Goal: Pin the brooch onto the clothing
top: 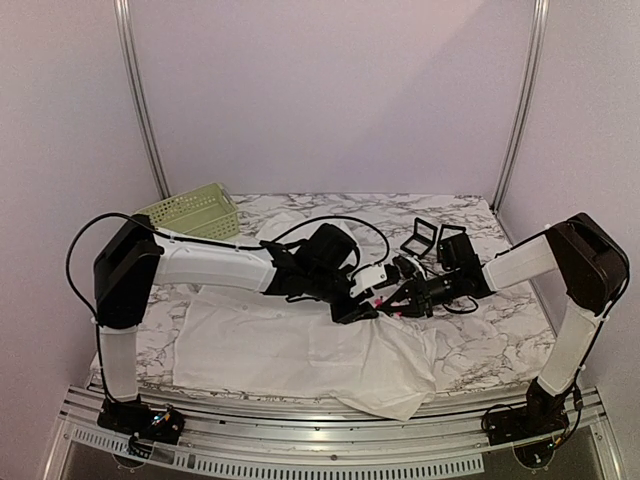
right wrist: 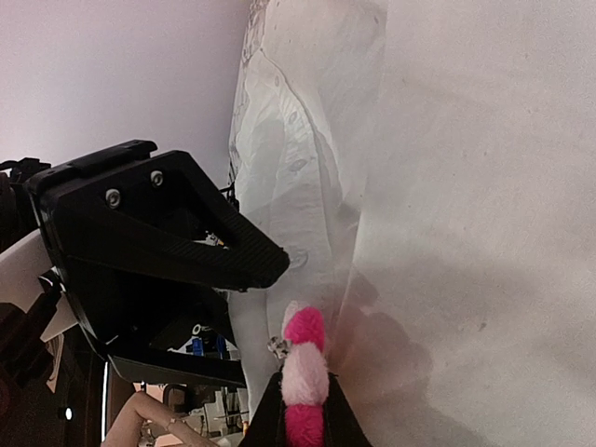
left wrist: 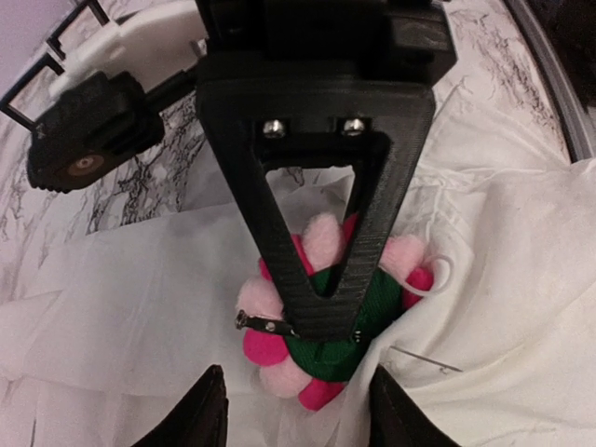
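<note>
The brooch [left wrist: 328, 346] is a fluffy flower with pink and magenta petals, a green middle and a metal pin at its left. It lies against the clothing [left wrist: 140, 307], a thin white shirt spread on the table. My right gripper [right wrist: 304, 410] is shut on the brooch [right wrist: 304, 358], edge-on between its jaws. In the left wrist view one of the right gripper's black fingers [left wrist: 270, 214] crosses the flower. My left gripper [left wrist: 298, 414] stands open just in front of the brooch, touching nothing. From above, both grippers [top: 352, 306] [top: 395, 298] meet over the shirt [top: 290, 350].
A pale green basket [top: 192, 211] stands at the back left of the marble table [top: 500, 340]. Two black square frames [top: 424, 237] lie at the back, behind the right arm. The shirt's hem hangs over the near edge [top: 390, 400].
</note>
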Motion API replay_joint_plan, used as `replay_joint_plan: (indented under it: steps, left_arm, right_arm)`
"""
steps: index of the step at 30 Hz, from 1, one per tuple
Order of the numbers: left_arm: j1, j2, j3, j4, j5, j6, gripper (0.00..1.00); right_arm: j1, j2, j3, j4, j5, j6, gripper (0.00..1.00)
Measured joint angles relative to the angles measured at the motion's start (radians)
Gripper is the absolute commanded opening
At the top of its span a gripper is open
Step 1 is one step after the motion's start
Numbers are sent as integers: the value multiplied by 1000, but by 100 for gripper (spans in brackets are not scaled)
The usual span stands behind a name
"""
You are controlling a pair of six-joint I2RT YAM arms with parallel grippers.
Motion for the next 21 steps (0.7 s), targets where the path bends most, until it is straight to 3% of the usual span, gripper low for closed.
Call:
replay_joint_plan:
  steps: [15,21]
  left_arm:
    - [66,-30,2,-167,191,-2,74]
    - [90,-38,-6,-163,277,-126,64]
  right_arm:
    - [34,0,-34,88,-43,42,0]
    - [34,0,-44,113,-60,45,0]
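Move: Brooch in hand, the right gripper has the flower pinched about at its middle, some 1 cm left of its hand point. From the half-open left hand the brooch lies about 5 cm to the right, level in reach and height. The bunched shirt fold is roughly 2 cm right, 1 cm back and 2 cm below the left hand, with the shirt pocket some 6 cm left, 6 cm back and 8 cm down. Backing off to the left by about 3 cm and some 2 cm towards the base, the left hand leaves the brooch, opens its fingers wider beside the shirt fold, and turns about 20 degrees so the fingertips swing towards the base. The right hand keeps its pinch on the brooch and carries it roughly 2 cm back, the way the pin points, and 1 cm left. ##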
